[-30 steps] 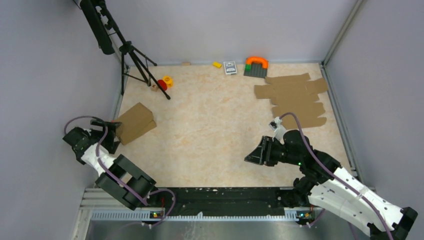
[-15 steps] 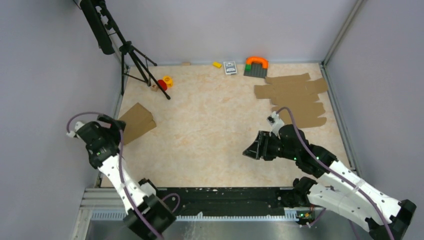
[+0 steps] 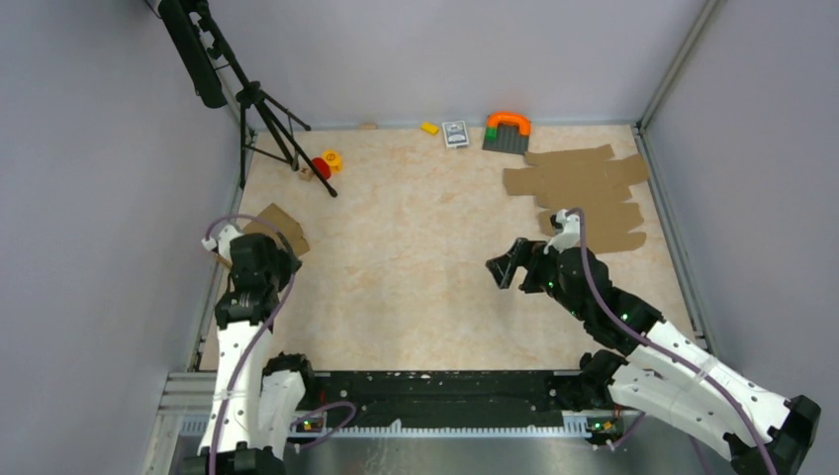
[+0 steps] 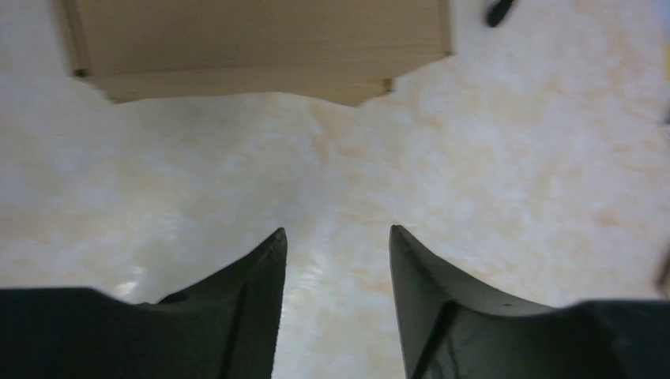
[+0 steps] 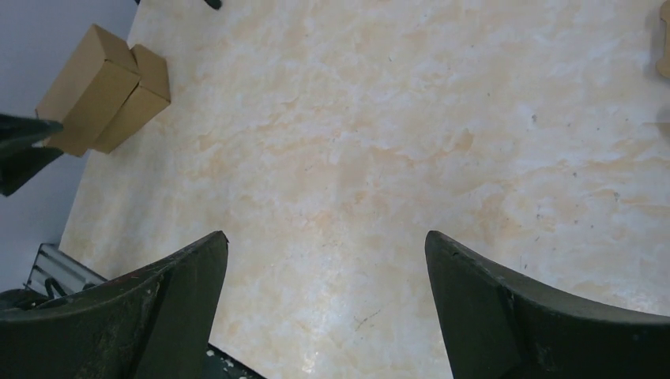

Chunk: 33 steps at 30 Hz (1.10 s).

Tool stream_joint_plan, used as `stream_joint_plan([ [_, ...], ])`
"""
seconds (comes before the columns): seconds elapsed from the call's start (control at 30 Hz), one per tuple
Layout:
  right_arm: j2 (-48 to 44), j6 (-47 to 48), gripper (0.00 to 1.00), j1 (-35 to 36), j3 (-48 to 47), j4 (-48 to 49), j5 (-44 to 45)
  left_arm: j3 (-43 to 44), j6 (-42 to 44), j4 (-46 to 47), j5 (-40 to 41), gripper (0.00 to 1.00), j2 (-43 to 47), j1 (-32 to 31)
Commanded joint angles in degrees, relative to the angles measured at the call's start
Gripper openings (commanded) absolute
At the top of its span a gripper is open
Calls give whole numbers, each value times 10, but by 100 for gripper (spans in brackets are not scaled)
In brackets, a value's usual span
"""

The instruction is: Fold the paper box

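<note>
The paper box point(image 3: 285, 228) is a brown cardboard box, folded up into a closed shape, lying at the left edge of the table. It also shows at the top of the left wrist view point(image 4: 253, 47) and at the upper left of the right wrist view point(image 5: 107, 87). My left gripper point(image 3: 267, 252) hovers just on the near side of it, partly covering it from above. Its jaws point(image 4: 338, 233) are open with only bare table between them. My right gripper point(image 3: 505, 265) is far off at the table's middle right, wide open point(image 5: 325, 237) and empty.
A pile of flat cardboard sheets point(image 3: 584, 193) lies at the back right. A black tripod point(image 3: 262, 109) stands at the back left, with red and yellow toys point(image 3: 325, 163) by its foot. A card pack point(image 3: 455, 134) and an orange-and-green block point(image 3: 507, 131) sit along the back wall.
My left arm has swung from the box's left to its near side, and its jaws have narrowed. My right gripper has opened wide and shifted toward the back.
</note>
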<state>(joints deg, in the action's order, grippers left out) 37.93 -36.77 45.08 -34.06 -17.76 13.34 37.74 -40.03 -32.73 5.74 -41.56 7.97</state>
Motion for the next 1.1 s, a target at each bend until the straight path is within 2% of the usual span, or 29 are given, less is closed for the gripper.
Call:
stream_joint_plan([
  [0.0, -8, 7, 92, -3, -4, 10, 43, -56, -62, -14, 163, 39, 44, 0],
  [0.07, -17, 1, 92, -3, 2, 7, 44, -67, -64, 0, 166, 23, 37, -1],
  [0.13, -28, 0, 91, -3, 6, 7, 50, -66, -76, 4, 173, 0, 8, -1],
  [0.23, -43, 2, 91, -3, 9, 9, 60, -50, -115, -10, 233, 0, -47, 1],
  [0.57, -57, 13, 91, -4, -18, -20, 64, -5, -27, 98, 259, 0, -168, 49],
  [0.83, -76, 9, 90, -4, -22, -43, 66, -23, 5, 190, 199, 1, -176, 112],
  [1.07, -92, 12, 90, -3, -22, -59, 66, 15, 17, 180, 162, 4, -223, 128],
])
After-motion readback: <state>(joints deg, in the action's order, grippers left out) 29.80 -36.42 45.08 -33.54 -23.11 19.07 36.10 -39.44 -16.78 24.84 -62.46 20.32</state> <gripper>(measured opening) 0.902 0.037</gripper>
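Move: The upper folded box of the two-box stack has its middle some 8 cm ahead of the left hand, 7 cm to its left and 8 cm below. The lower box sits under it, about 5 cm ahead, 5 cm left and 13 cm below the hand. A small orange piece by the table rail is roughly 8 cm ahead and 15 cm left. From the right hand, the upper box is about 11 cm ahead and 42 cm left. Leftward by some 12 cm, the left hand swings round to the upper box's near-left corner, first dipping about 7 cm and drawing back 3 cm, then going forward again and rising slightly. Its fingers snap shut early, empty, while the wrist turns counter-clockwise about 25 degrees and tips down a little; they end just short of the corner. The right hand drifts about 3 cm right, still open. ##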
